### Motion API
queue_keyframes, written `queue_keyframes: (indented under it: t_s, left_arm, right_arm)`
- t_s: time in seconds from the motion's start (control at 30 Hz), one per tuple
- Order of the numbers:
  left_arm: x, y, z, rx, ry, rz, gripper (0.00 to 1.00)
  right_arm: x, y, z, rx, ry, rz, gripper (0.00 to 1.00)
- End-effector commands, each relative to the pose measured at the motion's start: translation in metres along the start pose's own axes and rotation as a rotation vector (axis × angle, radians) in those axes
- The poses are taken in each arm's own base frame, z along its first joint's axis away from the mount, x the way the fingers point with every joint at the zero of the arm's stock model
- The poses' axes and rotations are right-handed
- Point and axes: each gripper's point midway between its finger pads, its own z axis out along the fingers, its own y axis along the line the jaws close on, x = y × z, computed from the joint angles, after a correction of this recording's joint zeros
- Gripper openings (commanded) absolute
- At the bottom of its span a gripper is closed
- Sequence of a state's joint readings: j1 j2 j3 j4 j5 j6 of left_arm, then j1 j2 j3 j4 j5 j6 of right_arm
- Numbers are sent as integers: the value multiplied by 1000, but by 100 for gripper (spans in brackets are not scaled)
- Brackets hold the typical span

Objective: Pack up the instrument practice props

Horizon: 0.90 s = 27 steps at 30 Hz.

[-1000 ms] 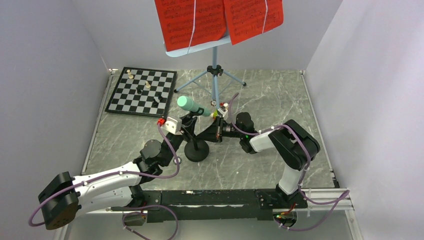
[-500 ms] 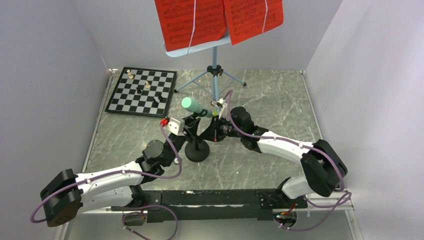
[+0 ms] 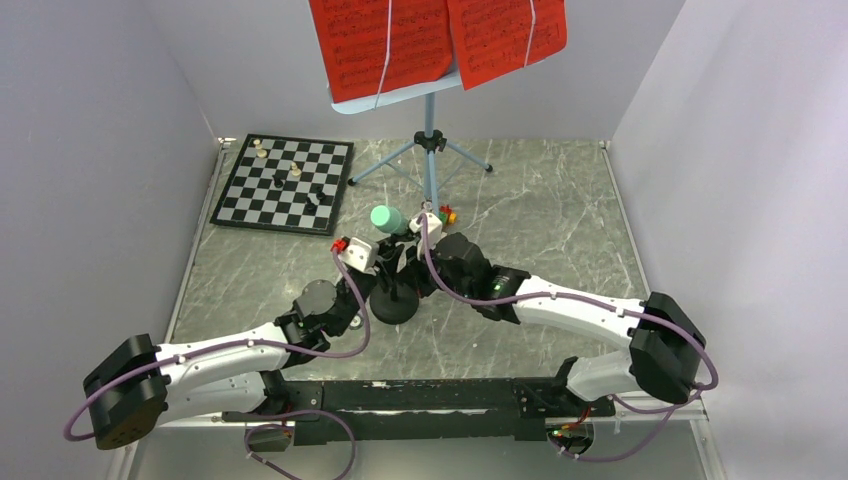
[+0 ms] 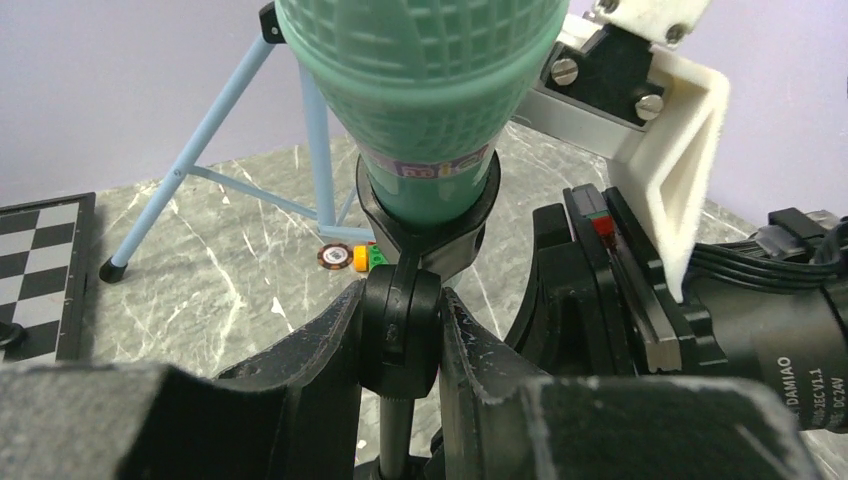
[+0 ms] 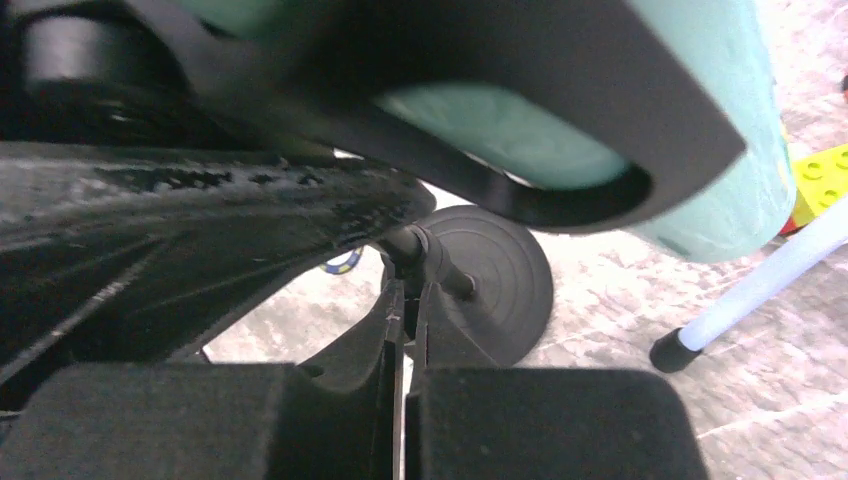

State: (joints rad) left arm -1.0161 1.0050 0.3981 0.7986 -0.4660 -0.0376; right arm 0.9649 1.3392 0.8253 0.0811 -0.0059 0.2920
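The mint-green toy microphone sits in the clip of the black round-base mic stand. My left gripper is shut on the stand's black swivel knob just below the microphone. My right gripper is shut on a small, thin knob at the stand's pole above the round base, with the microphone overhead. In the top view both grippers meet at the stand, the left gripper and the right gripper. The light blue music stand holds the red sheet-music pages at the back.
The chessboard with pieces lies at the back left. The small multicoloured block toy lies by the tripod, also in the left wrist view. A tripod foot stands close to the mic stand base. Grey walls enclose three sides.
My right arm has turned its gripper, which has stayed almost in place at the stand's pole. The microphone has tipped more upright. My left arm has shifted slightly right, still on the stand.
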Motion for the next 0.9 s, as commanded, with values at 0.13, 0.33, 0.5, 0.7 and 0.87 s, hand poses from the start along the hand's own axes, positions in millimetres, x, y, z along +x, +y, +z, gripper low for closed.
queue_keyframes:
  t_s: [0.13,0.33,0.5,0.7,0.87]
  left_arm:
    - [41,6,-12,-18,126,36,0]
    - [33,5,-11,-13,104,20,0]
    - [34,4,-12,-11,104,12,0]
    - [54,3,-15,-6,147,-1,0]
    - [72,4,-19,-9,194,5,0]
  right_arm:
    - [18,-26,-21,144,68,-96,17]
    - [-9,-17,-42,125,-12,-48,66]
    - [-27,-14,-62,122,-74,-24,68]
    - [-42,-30,-84,187,-170,43,67]
    - [-45,-45,-94,207,-208,96,67]
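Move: The right hand already has its shut fingers on the knob of the microphone stand's pole. The green microphone sits about 13 cm above that hand, 4 cm ahead and 2 cm left, and the round base some 14 cm below, practically underneath. At table level, the music stand's near foot is about 8 cm ahead and 11 cm right. From the left hand, pinching the pole top under the microphone, the knob is roughly 8 cm down, 1 cm back and 2 cm right. The right fingers let go of the pole's knob, opening to about two thirds. The hand backs off to its right, away from the pole, by about 8 cm, rising some 6 cm mostly in the later part and turning a little clockwise. The left hand keeps its pinch on the pole top throughout, sinking only about 1 cm. ##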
